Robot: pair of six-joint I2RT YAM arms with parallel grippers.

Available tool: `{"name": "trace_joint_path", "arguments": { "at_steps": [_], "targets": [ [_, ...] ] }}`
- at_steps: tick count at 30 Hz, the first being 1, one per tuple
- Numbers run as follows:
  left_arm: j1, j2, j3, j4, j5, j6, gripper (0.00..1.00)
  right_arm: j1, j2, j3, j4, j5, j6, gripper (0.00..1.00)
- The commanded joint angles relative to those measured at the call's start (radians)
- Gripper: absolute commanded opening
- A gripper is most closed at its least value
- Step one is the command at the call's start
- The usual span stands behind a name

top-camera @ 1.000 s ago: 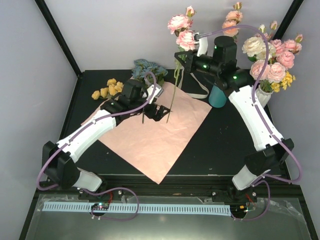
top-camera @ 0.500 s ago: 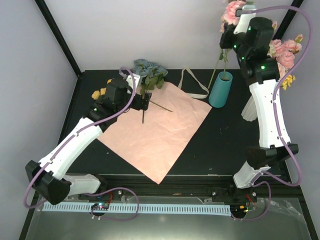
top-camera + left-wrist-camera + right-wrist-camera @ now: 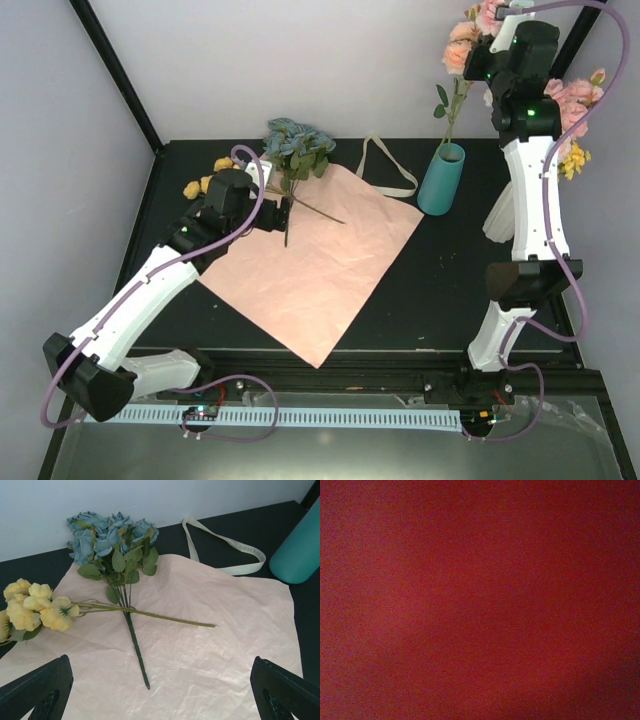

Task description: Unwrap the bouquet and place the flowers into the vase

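The bouquet lies unwrapped. Its pink paper (image 3: 310, 265) (image 3: 210, 655) is spread flat, and the cream ribbon (image 3: 388, 172) (image 3: 225, 542) lies loose behind it. Blue flowers (image 3: 297, 143) (image 3: 107, 535) and yellow flowers (image 3: 205, 182) (image 3: 37, 607) rest on the paper's far-left corner with their stems crossed. My left gripper (image 3: 282, 212) (image 3: 160, 700) hovers open just short of those stems, holding nothing. My right gripper (image 3: 487, 48) is raised high and shut on the pink flowers (image 3: 468, 30). Their stem hangs down to the mouth of the teal vase (image 3: 441, 180) (image 3: 300, 550). The right wrist view is only a dark red blur.
A white vase (image 3: 497, 215) with larger pink and cream roses (image 3: 570, 100) stands at the back right, partly behind my right arm. Black frame posts rise at the table's back corners.
My right arm swung from the table's middle to the right and lifted the pink flowers high over the teal vase. My left gripper drew back leftward from the stems.
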Motion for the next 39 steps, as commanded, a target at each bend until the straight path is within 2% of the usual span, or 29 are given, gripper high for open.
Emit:
{"name": "trace_joint_path", "arguments": {
  "at_steps": [1, 16, 27, 29, 30, 32, 34, 36, 39],
  "targets": [
    [0.008, -0.025, -0.008, 0.002, -0.029, -0.003, 0.99, -0.017, -0.002, 0.063, 0.044, 0.009, -0.009, 0.02],
    [0.01, 0.025, 0.012, 0.025, -0.006, 0.015, 0.99, -0.022, -0.027, 0.026, 0.032, 0.04, -0.012, 0.02],
    [0.01, 0.031, 0.017, 0.007, -0.024, 0.012, 0.99, -0.022, 0.063, -0.033, 0.015, -0.003, 0.053, 0.02],
    [0.011, 0.027, 0.011, 0.001, -0.032, 0.005, 0.99, -0.022, 0.084, -0.037, 0.009, -0.01, 0.07, 0.1],
    [0.012, 0.023, 0.008, -0.001, -0.036, 0.001, 0.99, -0.022, 0.092, -0.037, 0.007, -0.013, 0.076, 0.18],
    [0.012, 0.018, 0.003, -0.005, -0.042, -0.006, 0.99, -0.022, 0.103, -0.037, 0.003, -0.016, 0.089, 0.41],
    [0.013, 0.015, 0.0, -0.012, -0.048, -0.011, 0.99, -0.022, 0.111, -0.035, 0.001, -0.013, 0.098, 0.56],
    [0.013, 0.011, -0.001, -0.018, -0.054, -0.018, 0.99, -0.022, 0.114, -0.029, 0.001, -0.007, 0.109, 0.64],
    [0.012, 0.015, 0.001, -0.027, -0.056, -0.026, 0.99, -0.023, 0.114, -0.027, -0.003, -0.003, 0.124, 0.71]
  ]
}}
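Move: The right hand, shut on the pink roses' stem, is high over the teal vase: the vase's middle is some 6 cm ahead, 2 cm left and 40 cm below. The peach roses standing in the vase have their heads about 5 cm ahead, 4 cm left and slightly above the hand. The white vase is roughly 13 cm right and 4 cm back, also 40 cm below. From the idle left hand the teal vase lies about 26 cm ahead, 35 cm right, 20 cm below. Up first, some 3 cm and a touch back, then after a brief hover the right hand plunges about 12 cm while reaching some 6 cm forward, lowering the pink roses' stem down into the teal vase. The fingers tip some 15 degrees downward on the way and, in the last part of the descent, open to about two-thirds to let go of the stem. ##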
